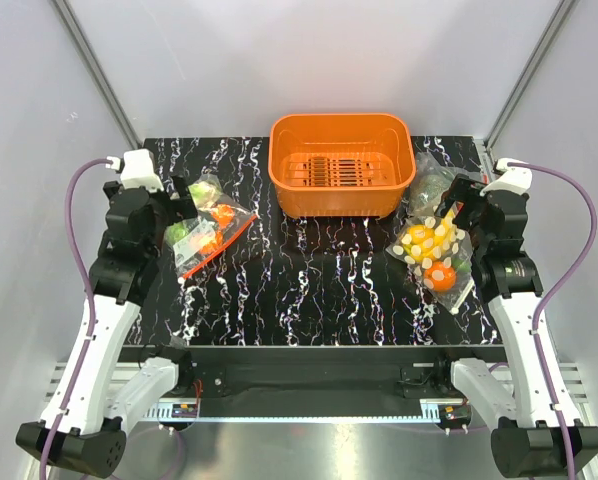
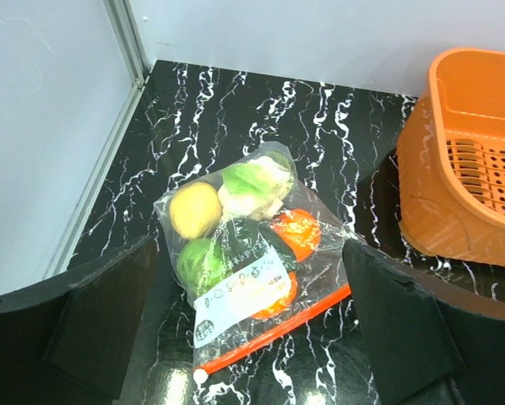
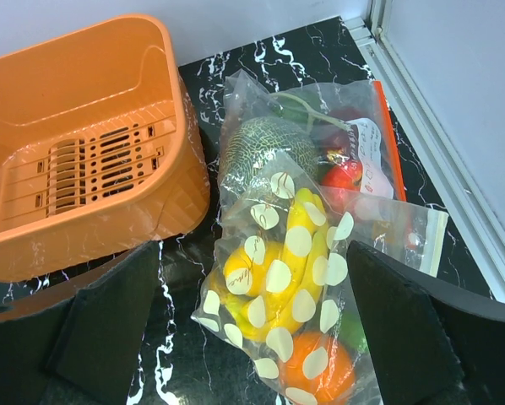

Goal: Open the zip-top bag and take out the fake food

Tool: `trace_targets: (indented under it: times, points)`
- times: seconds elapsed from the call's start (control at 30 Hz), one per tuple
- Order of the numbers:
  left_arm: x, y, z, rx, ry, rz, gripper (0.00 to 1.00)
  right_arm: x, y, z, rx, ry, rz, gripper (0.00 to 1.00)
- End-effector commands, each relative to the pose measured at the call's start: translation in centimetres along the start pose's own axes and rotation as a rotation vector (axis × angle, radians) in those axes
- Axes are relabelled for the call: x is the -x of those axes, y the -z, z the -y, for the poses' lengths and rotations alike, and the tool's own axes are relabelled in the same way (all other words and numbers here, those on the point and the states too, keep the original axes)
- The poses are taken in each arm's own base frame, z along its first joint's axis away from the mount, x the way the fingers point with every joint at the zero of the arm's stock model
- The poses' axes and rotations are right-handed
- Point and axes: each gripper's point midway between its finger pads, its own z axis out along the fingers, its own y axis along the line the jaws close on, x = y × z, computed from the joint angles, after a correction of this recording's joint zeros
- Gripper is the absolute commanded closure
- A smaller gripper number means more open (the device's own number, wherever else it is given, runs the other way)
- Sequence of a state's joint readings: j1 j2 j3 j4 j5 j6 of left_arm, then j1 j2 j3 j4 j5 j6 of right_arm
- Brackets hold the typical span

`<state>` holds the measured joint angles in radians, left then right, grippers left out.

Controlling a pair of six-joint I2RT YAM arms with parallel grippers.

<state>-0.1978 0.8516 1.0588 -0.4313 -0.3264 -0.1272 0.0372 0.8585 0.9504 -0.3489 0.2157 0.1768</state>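
Note:
The zip-top bag (image 2: pixel 236 261) lies sealed on the black marbled table at the left (image 1: pixel 207 232), its red-orange zip strip (image 2: pixel 278 333) on the front-right side. Through the clear plastic the fake food shows: an orange fruit (image 2: pixel 296 232), a white-and-green cauliflower (image 2: pixel 252 187), a yellow fruit (image 2: pixel 195 209) and a green piece (image 2: pixel 200 261). My left gripper (image 2: pixel 252 337) hangs open high above the table, touching nothing. My right gripper (image 3: pixel 252 337) is open too, above other bags at the right (image 1: pixel 459 205).
An orange basket (image 1: pixel 341 165) stands at the back centre, near both wrists (image 2: pixel 464 194) (image 3: pixel 84 152). Under the right gripper lie a polka-dot bag of bananas and an orange (image 3: pixel 295 287), and a zip bag with a melon (image 3: pixel 320 143). Grey walls close both sides.

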Motion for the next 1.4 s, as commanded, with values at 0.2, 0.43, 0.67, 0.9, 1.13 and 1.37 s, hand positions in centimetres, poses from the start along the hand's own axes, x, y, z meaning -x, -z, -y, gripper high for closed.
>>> trace_targets:
  times: [0.2,0.43,0.67,0.9,1.13,1.37]
  points:
    - [-3.9,-3.9,1.4,0.002,-0.155,-0.083,0.01,2.0,0.6,-0.4,0.005,-0.013,0.024,0.0]
    - [-9.0,-6.6,5.4,-0.065,-0.299,-0.212,0.01,1.6,0.5,-0.6,0.015,-0.025,0.008,0.0]
    - [-14.0,-7.4,9.5,-0.12,-0.476,-0.337,0.01,1.3,0.5,-0.4,0.009,-0.019,0.0,0.0]
    - [-18.1,-8.8,10.7,-0.134,-0.579,-0.445,0.07,1.2,0.6,-0.5,0.023,-0.024,0.012,0.0]
    - [-20.0,-10.8,10.5,-0.084,-0.661,-0.48,0.14,1.3,0.6,-0.8,0.039,-0.029,0.022,0.0]
    - [-21.1,-12.4,9.9,-0.016,-0.76,-0.512,0.64,1.6,1.2,-0.9,0.047,-0.008,0.023,0.0]
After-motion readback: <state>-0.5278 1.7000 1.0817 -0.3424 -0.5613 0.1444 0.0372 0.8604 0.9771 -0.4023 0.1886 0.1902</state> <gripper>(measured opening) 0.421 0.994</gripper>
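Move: The outer part of the bag's red zip lies about 8 cm ahead of the left gripper, 10 cm to its right and some 26 cm below. An orange food piece inside the bag is about 11 cm ahead and 7 cm to the right; the cauliflower is 16 cm ahead and 3 cm right. The basket's middle is roughly 21 cm ahead and 32 cm right. From the right gripper the zip is about 6 cm ahead and 45 cm left. Bring the left gripper down about 25 cm, swinging some 10 cm to the right and easing forward, to the outer part of the red zip. Tip the fingers down by roughly 40 degrees and roll the hand so its left side rises, fingers either side of the zip; over the last few centimetres, creep forward and start closing them to under half open. ##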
